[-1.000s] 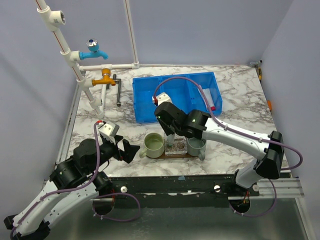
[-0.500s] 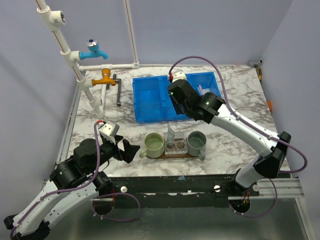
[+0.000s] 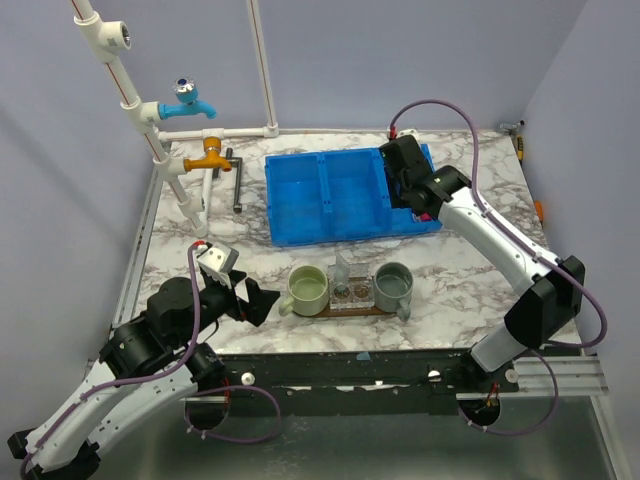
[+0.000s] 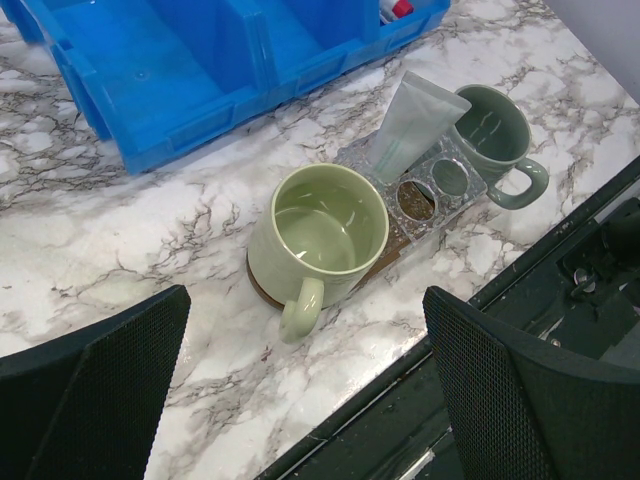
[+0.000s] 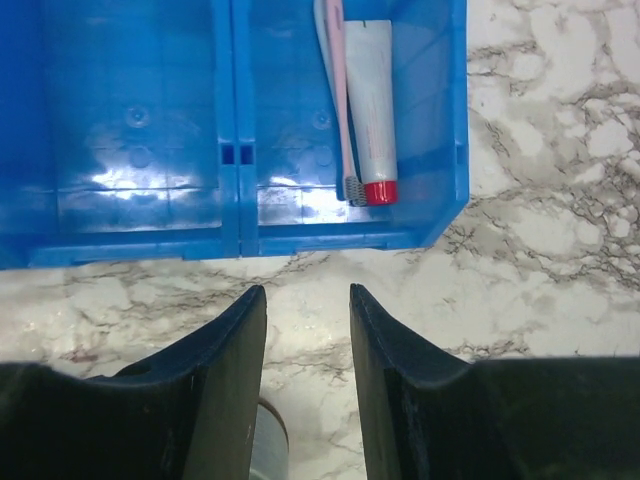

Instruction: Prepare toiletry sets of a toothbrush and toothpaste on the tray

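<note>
The dark-brown tray [image 3: 350, 312] lies near the table's front edge and carries a clear holder [image 4: 425, 195] between two mugs. A whitish-grey toothpaste tube [image 4: 413, 122] stands tilted in that holder [image 3: 344, 271]. A pink toothbrush [image 5: 340, 100] and a second toothpaste tube [image 5: 369, 95] with a red cap lie side by side in the right compartment of the blue bin [image 5: 140, 250]. My right gripper [image 5: 305, 300] hangs open and empty over that bin's near rim [image 3: 403, 180]. My left gripper [image 4: 305, 300] is wide open, raised at the front left [image 3: 255, 300], short of the light-green mug [image 4: 318, 232].
A darker green mug [image 4: 490, 130] stands on the tray's right end. White pipes with a blue tap [image 3: 188, 98] and an orange tap [image 3: 210, 155] stand at the back left. The table's black front edge [image 4: 420, 420] runs just below my left fingers.
My right gripper has left the toothpaste tube standing in the holder, then risen and moved back and right, from over the tray to the bin's right compartment. The left arm has not moved.
</note>
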You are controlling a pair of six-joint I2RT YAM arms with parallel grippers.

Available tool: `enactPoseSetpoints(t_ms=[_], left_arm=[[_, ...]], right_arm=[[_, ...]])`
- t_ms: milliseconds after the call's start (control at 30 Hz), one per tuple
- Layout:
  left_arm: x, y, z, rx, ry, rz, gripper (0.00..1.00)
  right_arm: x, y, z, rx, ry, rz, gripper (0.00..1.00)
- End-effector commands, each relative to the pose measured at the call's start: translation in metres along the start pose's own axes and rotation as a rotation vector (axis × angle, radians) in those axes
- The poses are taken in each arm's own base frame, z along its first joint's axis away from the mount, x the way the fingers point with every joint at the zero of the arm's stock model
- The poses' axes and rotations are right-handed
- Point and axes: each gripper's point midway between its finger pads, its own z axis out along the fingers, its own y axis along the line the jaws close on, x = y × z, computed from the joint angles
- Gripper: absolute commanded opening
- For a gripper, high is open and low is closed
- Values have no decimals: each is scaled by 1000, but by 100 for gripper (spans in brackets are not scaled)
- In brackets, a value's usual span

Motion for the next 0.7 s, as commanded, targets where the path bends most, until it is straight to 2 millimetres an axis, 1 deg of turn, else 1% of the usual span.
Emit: enactPoseSetpoints(t_ms=[0, 100, 267, 467, 667], left_arm=[[1, 5, 1, -23, -1, 7, 99], [1, 5, 1, -23, 0, 10, 99], [2, 6, 0, -25, -2, 11, 99], [2, 7, 0, -30, -3, 13, 99], [2, 7, 0, -30, 0, 15, 99]], right_arm=[[13, 4, 36, 7, 46, 19, 41], [22, -2, 55, 38, 86, 18, 41], [34, 1, 82, 39, 141, 13, 41], [60, -13, 123, 129, 223, -11, 41], [65, -26, 151, 196, 255, -4, 41]])
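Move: The red-capped toothpaste lies in the tray's right compartment, about 10 cm ahead of the right hand, 5 cm to its right and roughly 23 cm below. The pink toothbrush lies alongside it, some 2 cm to its left. The grey mug stands about 15 cm back from the hand and 4 cm to its left. From the left hand the toothpaste is about 32 cm ahead and 34 cm to the right. Down steeply, about 14 cm, while reaching some 5 cm forward and 4 cm to its right, the right hand drops towards the toothpaste and pink toothbrush in the tray's right compartment. The wrist tips its fingers further down by about 15 degrees and turns slightly clockwise; the fingers stay partly open and empty. ##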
